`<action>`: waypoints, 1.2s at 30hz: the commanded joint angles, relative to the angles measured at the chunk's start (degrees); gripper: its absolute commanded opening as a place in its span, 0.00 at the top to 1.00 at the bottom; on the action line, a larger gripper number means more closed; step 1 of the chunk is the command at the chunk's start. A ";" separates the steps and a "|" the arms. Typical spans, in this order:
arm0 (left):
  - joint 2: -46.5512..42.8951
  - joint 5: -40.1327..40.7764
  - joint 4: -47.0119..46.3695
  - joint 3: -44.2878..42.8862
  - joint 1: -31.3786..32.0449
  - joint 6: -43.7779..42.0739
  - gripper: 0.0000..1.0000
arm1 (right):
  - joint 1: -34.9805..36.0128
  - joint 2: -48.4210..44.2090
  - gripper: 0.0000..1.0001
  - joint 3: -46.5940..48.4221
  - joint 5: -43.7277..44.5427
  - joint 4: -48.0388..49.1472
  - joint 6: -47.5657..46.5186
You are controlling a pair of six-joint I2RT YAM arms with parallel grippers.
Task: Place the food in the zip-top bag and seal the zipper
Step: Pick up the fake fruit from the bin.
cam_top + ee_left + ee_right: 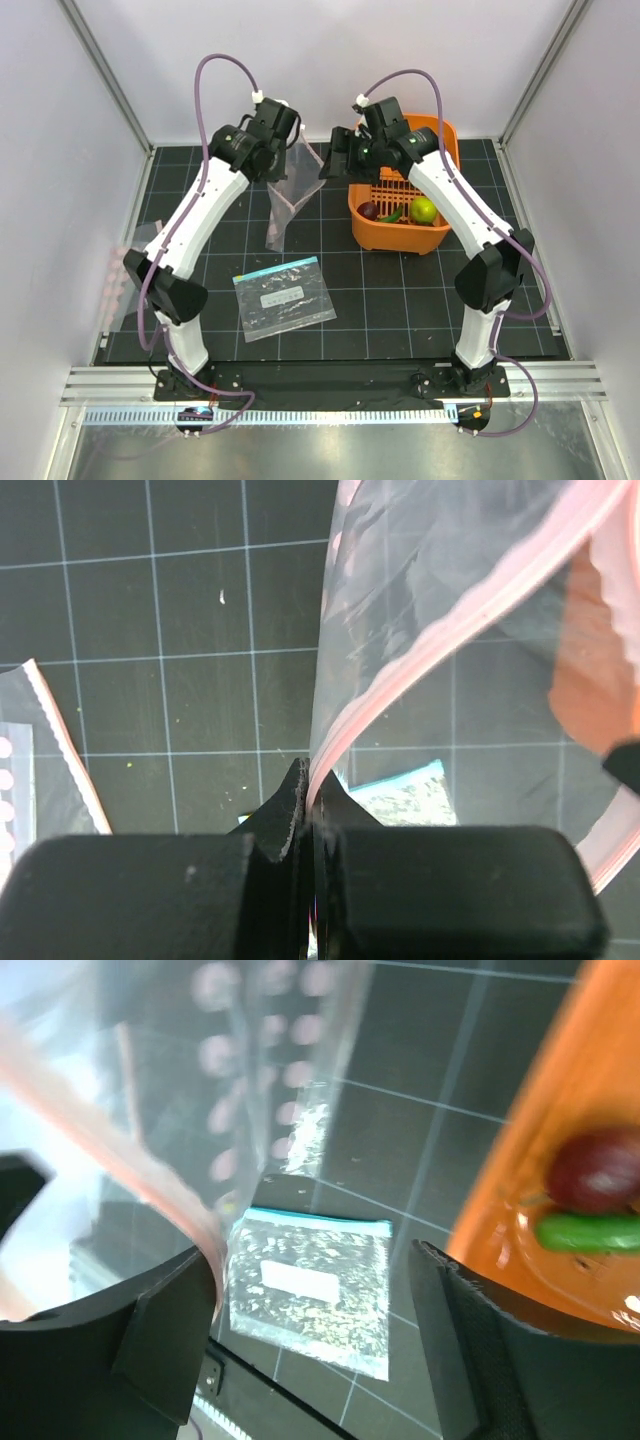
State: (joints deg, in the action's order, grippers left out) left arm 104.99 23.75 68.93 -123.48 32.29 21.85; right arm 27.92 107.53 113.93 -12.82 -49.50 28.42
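Note:
The zip-top bag (288,195) hangs clear above the mat between the two arms, mouth upward. My left gripper (308,780) is shut on the pink zipper (450,630) at one end of the mouth. My right gripper (312,1260) stands open at the other side of the mouth; the zipper edge (150,1190) brushes its left finger, and nothing lies between the jaws. The food lies in the orange basket (385,232): a maroon piece (369,210), a slim green chili (393,214) and a green round fruit (423,210). In the right wrist view the maroon piece (595,1170) and chili (585,1232) show at the right.
A clear bag with a teal strip and white label (283,297) lies flat on the black grid mat in front of the arms. Another clear bag with a pink edge (40,750) lies at the mat's left side. White walls enclose the back and sides.

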 commanded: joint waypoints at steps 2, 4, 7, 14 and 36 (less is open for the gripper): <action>1.36 3.41 0.77 -2.47 -0.39 -0.58 1.00 | -0.41 -2.32 0.17 0.33 -9.95 7.13 -0.48; 1.79 3.32 0.51 -2.73 -0.48 -0.40 1.00 | -0.59 -2.76 0.17 0.24 -9.07 7.65 -0.39; 1.80 2.71 -0.19 -2.47 -0.48 -0.31 1.00 | -1.46 -3.64 0.18 0.85 -6.35 7.57 -0.30; 0.57 -0.53 -2.91 1.04 -0.48 1.53 1.00 | -9.36 -4.35 0.17 1.64 8.66 9.07 7.16; -1.89 -7.84 -7.23 6.41 2.51 4.78 1.00 | -14.82 16.83 0.00 7.01 50.96 13.10 40.13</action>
State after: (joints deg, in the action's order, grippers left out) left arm 106.21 16.32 63.66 -116.75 34.79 25.71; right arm 13.39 124.51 119.04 31.48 -40.75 62.37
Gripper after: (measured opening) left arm 0.011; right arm 0.996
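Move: Forward and right of the open right hand, inside the orange bin, sits the yellow pepper: roughly 20 cm ahead, 23 cm to the right and 20 cm below. The green apple is about 17 cm nearer the base than the pepper, with the dark red fruit some 14 cm left of the apple; the held bag hangs about 9 cm left of the right hand, slightly back. From the left hand the pepper is about 21 cm ahead, 36 cm right and 24 cm down. Swinging away from the bag, the right hand first eases slightly left and up, then sweeps about 20 cm right and 17 cm forward over the bin's left side, turning some 70 degrees clockwise, opening fully and sinking about 12 cm towards the yellow pepper without reaching it. The left hand keeps the bag's edge pinched, drifting about 5 cm right and 4 cm down. ##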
